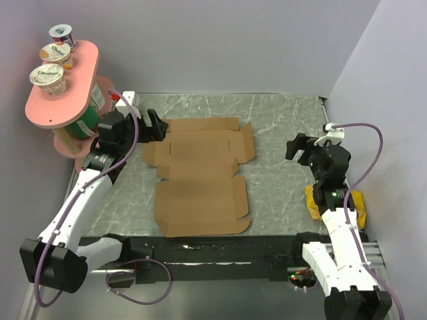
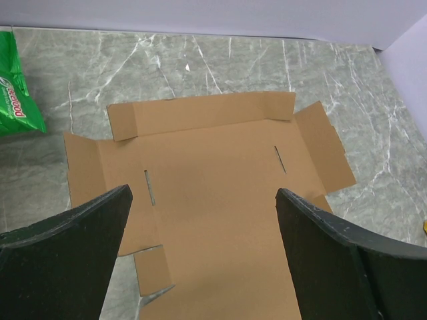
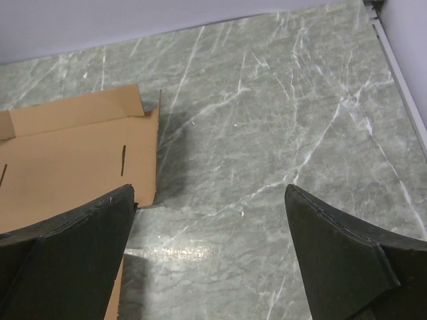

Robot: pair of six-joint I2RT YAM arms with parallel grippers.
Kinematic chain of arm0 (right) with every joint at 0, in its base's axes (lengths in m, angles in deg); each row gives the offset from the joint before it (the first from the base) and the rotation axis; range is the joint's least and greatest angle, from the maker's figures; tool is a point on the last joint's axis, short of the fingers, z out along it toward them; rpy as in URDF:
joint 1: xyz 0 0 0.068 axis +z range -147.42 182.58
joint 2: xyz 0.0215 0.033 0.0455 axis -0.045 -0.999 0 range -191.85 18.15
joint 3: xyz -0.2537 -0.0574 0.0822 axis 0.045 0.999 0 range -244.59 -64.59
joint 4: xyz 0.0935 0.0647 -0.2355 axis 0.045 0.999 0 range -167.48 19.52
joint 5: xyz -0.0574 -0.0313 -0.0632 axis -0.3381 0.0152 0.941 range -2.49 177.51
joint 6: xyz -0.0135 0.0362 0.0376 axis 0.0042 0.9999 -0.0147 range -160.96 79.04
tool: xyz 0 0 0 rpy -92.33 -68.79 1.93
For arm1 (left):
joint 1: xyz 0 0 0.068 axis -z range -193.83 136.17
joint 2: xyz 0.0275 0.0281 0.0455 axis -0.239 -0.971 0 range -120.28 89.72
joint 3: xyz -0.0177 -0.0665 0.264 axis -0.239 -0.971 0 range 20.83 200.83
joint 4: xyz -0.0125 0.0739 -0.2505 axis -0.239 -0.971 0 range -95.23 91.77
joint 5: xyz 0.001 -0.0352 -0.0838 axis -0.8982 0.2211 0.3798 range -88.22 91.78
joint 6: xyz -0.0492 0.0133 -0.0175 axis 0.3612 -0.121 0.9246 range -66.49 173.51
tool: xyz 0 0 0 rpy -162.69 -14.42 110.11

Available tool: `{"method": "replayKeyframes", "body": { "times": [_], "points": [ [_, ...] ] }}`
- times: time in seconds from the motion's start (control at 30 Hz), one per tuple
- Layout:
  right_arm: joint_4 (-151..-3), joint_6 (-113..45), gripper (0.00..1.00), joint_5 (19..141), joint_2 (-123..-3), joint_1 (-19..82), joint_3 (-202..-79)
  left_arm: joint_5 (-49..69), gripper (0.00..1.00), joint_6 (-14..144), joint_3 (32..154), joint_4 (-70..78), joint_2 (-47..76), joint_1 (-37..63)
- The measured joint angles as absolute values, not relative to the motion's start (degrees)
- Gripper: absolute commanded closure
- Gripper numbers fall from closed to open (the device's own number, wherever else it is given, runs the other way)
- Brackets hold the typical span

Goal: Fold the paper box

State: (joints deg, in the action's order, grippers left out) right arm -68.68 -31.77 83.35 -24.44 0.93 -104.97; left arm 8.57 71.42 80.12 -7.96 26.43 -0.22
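Observation:
The paper box [image 1: 200,173] is an unfolded brown cardboard sheet lying almost flat in the middle of the marble table, its flaps spread out and the far flap [image 2: 200,113] lifted a little. My left gripper [image 1: 157,127] hovers at the sheet's far left corner, open and holding nothing. The left wrist view looks down between that gripper [image 2: 203,193] onto the box [image 2: 213,173]. My right gripper [image 1: 297,148] is open too, off to the right of the sheet and clear of it. In the right wrist view that gripper [image 3: 210,190] has only bare table between its fingers, with the box [image 3: 67,160] at the left.
A pink two-tier stand [image 1: 60,100] with yogurt cups [image 1: 48,77] stands at the far left. A green packet [image 2: 13,100] lies on its lower tier. A yellow object [image 1: 357,207] sits beside the right arm. Walls close off the back and right sides.

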Motion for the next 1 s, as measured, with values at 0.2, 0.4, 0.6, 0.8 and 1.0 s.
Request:
{"method": "replayKeyframes", "body": {
  "times": [0.2,0.4,0.6,0.8,1.0],
  "points": [
    [-68.51,-31.59,0.0,79.72,-24.15,0.93,-105.47,8.96,0.04,71.83,80.51,-8.23,25.34,-0.22],
    [-65.34,-31.97,0.03,74.52,-30.21,1.85,-112.42,11.15,0.04,72.47,80.62,-8.69,24.95,-0.22],
    [-59.37,-32.47,0.03,75.9,-43.87,9.76,-123.46,15.85,0.04,72.58,80.71,-8.77,23.68,-0.57],
    [-58.13,-31.81,0.02,73.6,-61.16,11.92,-129.58,22.67,0.04,73.67,80.71,-8.8,20.86,-4.77],
    [-54.24,-32.01,0.05,70.8,-78.62,11.7,-140.16,27.5,0.04,75.31,80.71,-8.14,19.53,-9.58]
  ]
}}
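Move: The right side flap on the box's far panel lies about 17 cm ahead of the right hand, 13 cm to its left and some 24 cm below. At table height too, the small tab by the middle fold is about 4 cm ahead and 19 cm left, and the far flap about 28 cm ahead and 32 cm left. From the left hand, that right side flap is roughly 12 cm ahead, 34 cm right and 27 cm below. Towards the box's right side flap goes the right hand, first left with a slight rise, then forward, left and steeply down, about 12 cm forward, 12 cm left and 11 cm lower in all. Its open fingers tip down some 35 degrees and turn counter-clockwise, stopping short above the flap's near end. The left hand, also open, sinks about 3 cm over the left side, tipping down a little. ##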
